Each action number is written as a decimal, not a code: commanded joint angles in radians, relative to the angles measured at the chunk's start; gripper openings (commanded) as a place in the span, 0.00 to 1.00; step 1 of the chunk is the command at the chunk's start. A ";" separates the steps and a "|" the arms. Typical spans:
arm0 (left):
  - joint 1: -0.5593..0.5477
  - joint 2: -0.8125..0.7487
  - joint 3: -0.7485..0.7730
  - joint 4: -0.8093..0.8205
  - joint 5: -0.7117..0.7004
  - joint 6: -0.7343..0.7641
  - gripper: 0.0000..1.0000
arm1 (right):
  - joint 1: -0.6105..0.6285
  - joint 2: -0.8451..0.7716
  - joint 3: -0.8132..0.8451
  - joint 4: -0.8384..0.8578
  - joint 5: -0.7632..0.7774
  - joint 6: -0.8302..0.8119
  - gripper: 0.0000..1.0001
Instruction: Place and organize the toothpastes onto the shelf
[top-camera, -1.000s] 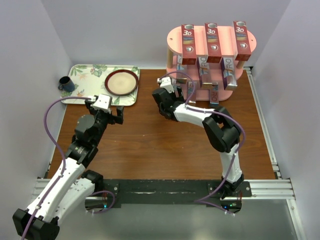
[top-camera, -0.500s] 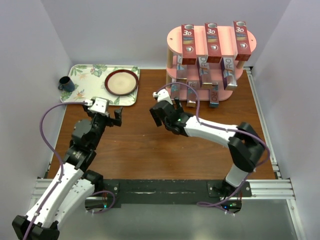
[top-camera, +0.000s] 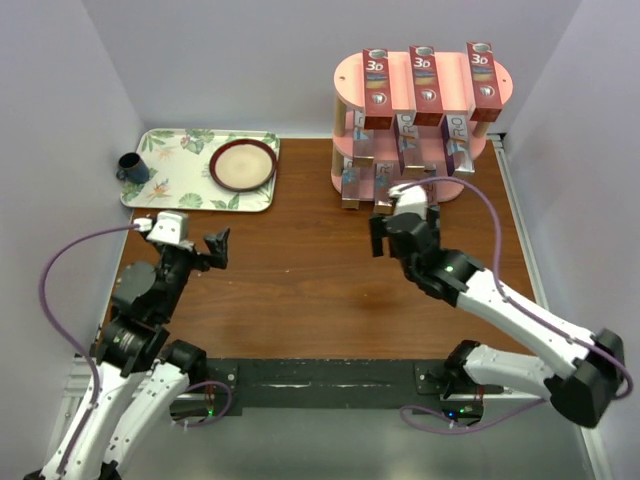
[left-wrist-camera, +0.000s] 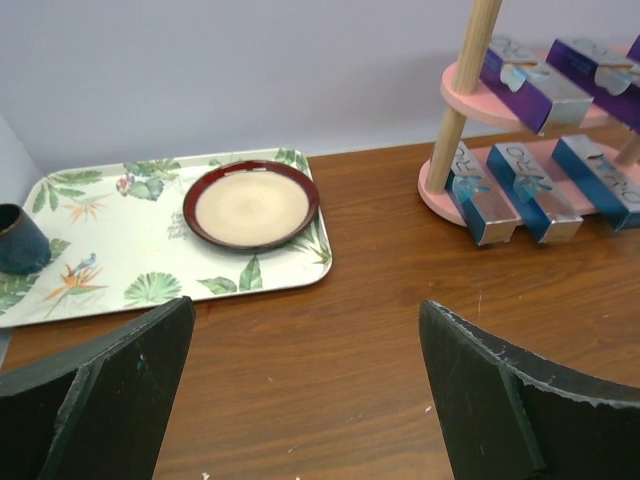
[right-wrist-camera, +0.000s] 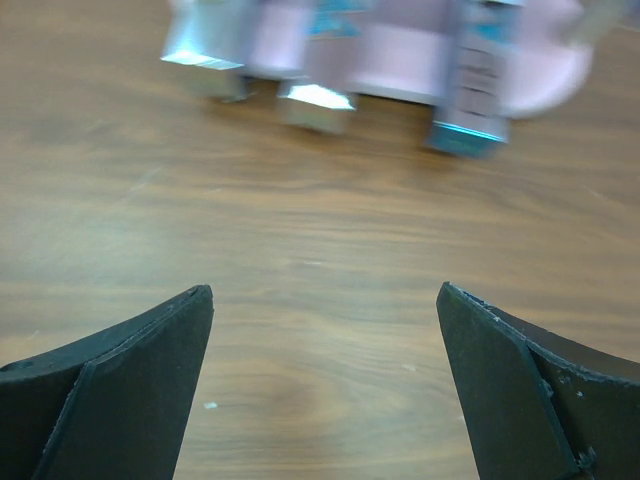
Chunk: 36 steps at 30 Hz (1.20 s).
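The pink three-tier shelf (top-camera: 345, 80) stands at the back right. Three red toothpastes (top-camera: 425, 85) lie side by side on its top board. Silver and purple ones (top-camera: 405, 140) fill the middle board, and blue and silver ones (top-camera: 352, 185) rest on the bottom board. My right gripper (top-camera: 405, 222) hovers open just in front of the shelf, empty; its wrist view shows blurred carton ends (right-wrist-camera: 470, 90) ahead of the gripper (right-wrist-camera: 325, 290). My left gripper (top-camera: 205, 250) is open and empty over the table's left side. From that gripper (left-wrist-camera: 306, 305) I see blue cartons (left-wrist-camera: 530, 185) and purple ones (left-wrist-camera: 530, 85).
A floral tray (top-camera: 170, 180) lies at the back left with a red-rimmed plate (top-camera: 242, 164) and a dark cup (top-camera: 132, 168) on it. White walls close in the left, back and right. A metal rail (top-camera: 520, 230) runs along the table's right edge.
My right gripper has drawn back from the shelf's bottom board and swung right, its jaws opening wider. The left arm has pulled back toward the near left.
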 joint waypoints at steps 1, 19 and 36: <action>-0.005 -0.079 0.087 -0.133 -0.032 -0.043 1.00 | -0.136 -0.171 -0.046 -0.109 0.053 0.051 0.99; -0.005 -0.349 0.172 -0.244 -0.181 -0.018 1.00 | -0.164 -0.806 -0.072 -0.233 0.255 -0.073 0.99; -0.005 -0.390 0.098 -0.154 -0.264 -0.049 1.00 | -0.164 -1.033 -0.190 -0.146 0.263 -0.108 0.99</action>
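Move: The leftmost bottom-shelf toothpaste, already set down, lies about 18 cm ahead of my right hand, 10 cm to its left and 12 cm below. The middle bottom-shelf box is also 18 cm ahead but only 3 cm left; the right bottom-shelf box is some 17 cm ahead and 6 cm right, both about 12 cm down. From my left hand, that leftmost toothpaste is roughly 23 cm ahead, 28 cm right and 22 cm below. With nothing in my fingers, I swing my right hand right by about 19 cm, drawing it back and up away from the filled shelf; its wrist tips the fingers up some 30 degrees and turns clockwise. My left hand withdraws too, back, left and up, tilting its fingers upward. Both grippers stay wide open. ##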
